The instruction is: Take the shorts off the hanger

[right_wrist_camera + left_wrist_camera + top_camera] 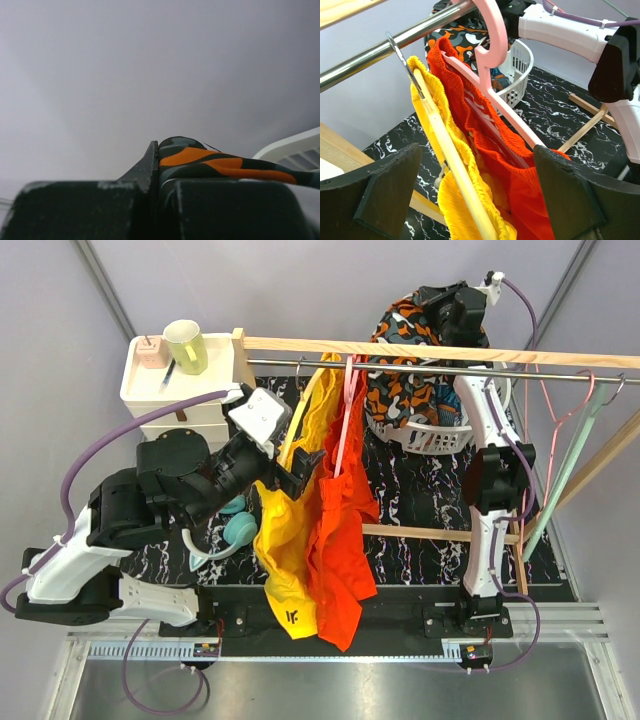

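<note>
The dark grey shorts [408, 325] with orange and white blotches are heaped over the white basket [440, 440], on top of blue and orange patterned shorts [425, 400]. My right gripper [452, 302] is shut on the dark shorts; in the right wrist view grey and orange fabric [200, 157] sticks out of the closed right gripper [159, 170]. My left gripper [477, 200] is open. It straddles the plain yellow shorts [455, 200] on a cream hanger [450, 150] and the plain orange-red shorts [520, 175] on a pink hanger [495, 100].
A metal rod [420, 368] and a wooden rail [440, 350] cross the scene. Empty pink [560, 420] and mint [565, 470] hangers hang at the right. A white drawer unit [165, 400] carries a green mug [187, 345]. A teal object [235, 530] lies under the left arm.
</note>
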`<state>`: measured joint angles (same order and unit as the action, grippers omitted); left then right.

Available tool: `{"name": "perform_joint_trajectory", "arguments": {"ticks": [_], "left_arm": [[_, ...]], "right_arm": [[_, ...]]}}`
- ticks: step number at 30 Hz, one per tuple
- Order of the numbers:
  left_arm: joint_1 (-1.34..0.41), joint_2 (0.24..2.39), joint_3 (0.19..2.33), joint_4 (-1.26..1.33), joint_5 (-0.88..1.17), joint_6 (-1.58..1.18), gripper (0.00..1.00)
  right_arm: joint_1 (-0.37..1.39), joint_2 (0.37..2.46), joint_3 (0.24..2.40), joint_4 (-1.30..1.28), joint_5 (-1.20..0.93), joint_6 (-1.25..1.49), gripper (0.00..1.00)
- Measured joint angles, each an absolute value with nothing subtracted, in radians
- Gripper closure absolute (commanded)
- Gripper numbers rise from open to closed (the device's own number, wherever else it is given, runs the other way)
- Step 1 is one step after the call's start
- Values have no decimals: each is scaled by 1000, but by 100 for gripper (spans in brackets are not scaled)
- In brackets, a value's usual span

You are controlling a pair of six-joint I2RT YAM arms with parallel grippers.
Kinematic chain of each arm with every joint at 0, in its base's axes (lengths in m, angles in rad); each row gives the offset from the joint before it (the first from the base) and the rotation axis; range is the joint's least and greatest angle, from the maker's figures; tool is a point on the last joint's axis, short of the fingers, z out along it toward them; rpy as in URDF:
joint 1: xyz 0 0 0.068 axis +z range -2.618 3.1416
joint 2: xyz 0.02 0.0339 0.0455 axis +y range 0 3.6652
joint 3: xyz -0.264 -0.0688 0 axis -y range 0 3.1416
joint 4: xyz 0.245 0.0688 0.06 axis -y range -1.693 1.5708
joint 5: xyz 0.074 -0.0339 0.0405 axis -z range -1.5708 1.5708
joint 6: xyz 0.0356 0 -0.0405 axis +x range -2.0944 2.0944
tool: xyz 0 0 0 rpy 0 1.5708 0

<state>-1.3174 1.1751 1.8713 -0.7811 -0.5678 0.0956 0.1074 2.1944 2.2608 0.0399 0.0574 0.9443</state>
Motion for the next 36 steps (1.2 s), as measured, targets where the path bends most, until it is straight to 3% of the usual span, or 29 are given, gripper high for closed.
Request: {"name": "perform_joint_trajectory", "arguments": {"ticks": [6,19,21,25,31,34,35,36], "left_arm": [[-1313,1160,1861,-764,-583,105,1],[-1309,1137,1855,-760,-584,100,1],[-1309,1131,1855,-761,-580,91,1],[-1309,1109,1853,-762,-568,50,1],[-1309,1071,1845,-775,-526,-47,1],[-1309,1062,1845,-778,-505,-93,1],[-1309,1059,1845,-780,-498,-110,1],[-1309,1055,1843,-780,-493,-127,1]], "right_arm": [[82,2301,2449,-165,128,855,100],[32,2420,2402,-472,158,808,99],[33,2423,2404,-514,148,808,93],[33,2453,2489,-642,130,811,70],[33,2457,2515,-758,36,865,52],[39,2451,2515,-788,0,879,36],[44,2445,2515,-800,-8,876,23],[49,2436,2513,-815,-13,873,19]]}}
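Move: The right hand holds the camouflage shorts high over the far part of the white basket, whose middle lies about 30 cm below it, some 7 cm back and 3 cm to its right. The hanging rail crosses roughly 30 cm behind this hand and 20 cm higher; the red shorts hang some 35 cm back, 25 cm to its left and 5 cm below. From the empty left hand the basket lies about 44 cm ahead, 40 cm right and 40 cm down. The right hand, keeping its pinch on the camouflage shorts, drops about 22 cm into the white basket, veering some 7 cm right at first, then easing back and a little left as the fingers tip nearly 50 degrees downward; only once it is low do the shut fingers open, to a bit over half, to let go of the cloth. Meanwhile the left hand, empty and still wide open beside the yellow and red shorts' hangers, draws off about 4 cm to the left, back and up, its left side rolling down. ##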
